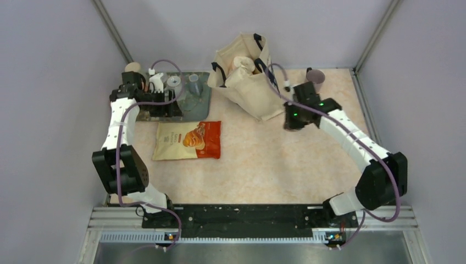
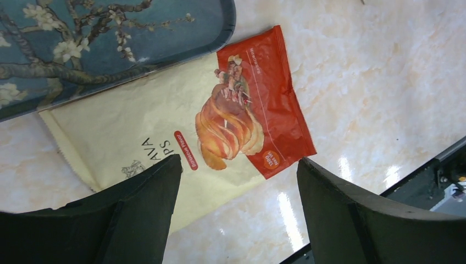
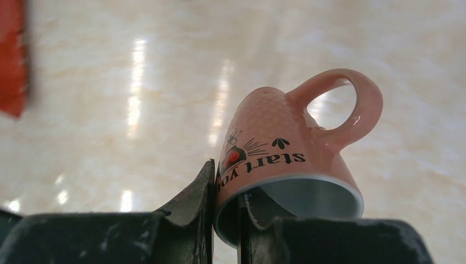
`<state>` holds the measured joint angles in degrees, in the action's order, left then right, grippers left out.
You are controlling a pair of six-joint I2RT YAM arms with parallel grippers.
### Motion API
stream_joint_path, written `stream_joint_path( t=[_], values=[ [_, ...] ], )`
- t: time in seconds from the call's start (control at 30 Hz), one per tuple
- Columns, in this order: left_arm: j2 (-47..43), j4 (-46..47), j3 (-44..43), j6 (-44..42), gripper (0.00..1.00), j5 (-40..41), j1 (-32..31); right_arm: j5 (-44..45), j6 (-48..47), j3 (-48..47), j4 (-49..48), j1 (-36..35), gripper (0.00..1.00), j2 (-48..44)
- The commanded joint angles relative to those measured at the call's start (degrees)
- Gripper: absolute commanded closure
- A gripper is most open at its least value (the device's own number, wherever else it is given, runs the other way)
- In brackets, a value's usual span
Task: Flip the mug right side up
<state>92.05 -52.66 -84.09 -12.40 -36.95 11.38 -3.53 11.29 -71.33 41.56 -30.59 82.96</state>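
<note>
A pink mug (image 3: 280, 143) with black lettering and a red heart is tilted, its open mouth towards the wrist camera, its base pointing away at the table and its handle up to the right. My right gripper (image 3: 226, 184) is shut on its rim, one finger outside the wall and one inside. In the top view the right gripper (image 1: 291, 118) hangs right of the middle of the table, and the mug is hidden under it. My left gripper (image 2: 239, 159) is open with nothing between its fingers. It hovers over the far edge of a crisp bag, by the tray at the back left (image 1: 165, 109).
A cream-and-red crisp bag (image 1: 187, 140) lies flat left of centre. Behind it a dark floral tray (image 1: 202, 107) carries clear cups and small items. A canvas tote bag (image 1: 247, 77) stands at the back centre, with a mauve cup (image 1: 315, 77) at the back right. Walls close in three sides.
</note>
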Motion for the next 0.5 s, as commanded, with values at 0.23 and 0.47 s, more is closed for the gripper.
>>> stream_joint_path(
  t=[0.23,0.47],
  values=[
    [-4.49,-1.78,1.75,-4.64,0.18,4.53,-0.04,3.25,-5.77,-11.72,4.93,30.23,1.00,15.99],
    [-4.78,-2.00,2.83,-6.15,0.19,5.81,-0.04,3.27,-3.78,-28.80,6.88,36.60,1.00,34.02]
  ],
)
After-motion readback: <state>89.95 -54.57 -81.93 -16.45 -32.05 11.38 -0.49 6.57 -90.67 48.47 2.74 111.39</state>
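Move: The right hand holds the pink mug by its rim. Its likely landing spot, bare table, lies about 20 cm ahead, 23 cm to the right and 15 cm below. The purple mug stands some 29 cm ahead, 15 cm to the right and 12 cm below; the tote bag is about 23 cm ahead and 26 cm to the left, some 5 cm below. From the left hand, the landing spot is some 12 cm ahead, 86 cm right and 18 cm below. The right arm sweeps the pink mug fast to its right, a little over 20 cm and mostly in the first half, away from the tote bag and out over the bare table on the near side of the purple mug. While that sideways run slows, the hand goes on forward about 12 cm and sinks some 8 cm towards the table, turning about 30 degrees clockwise and tipping the fingers more steeply down, with the pinch on the rim kept throughout. ##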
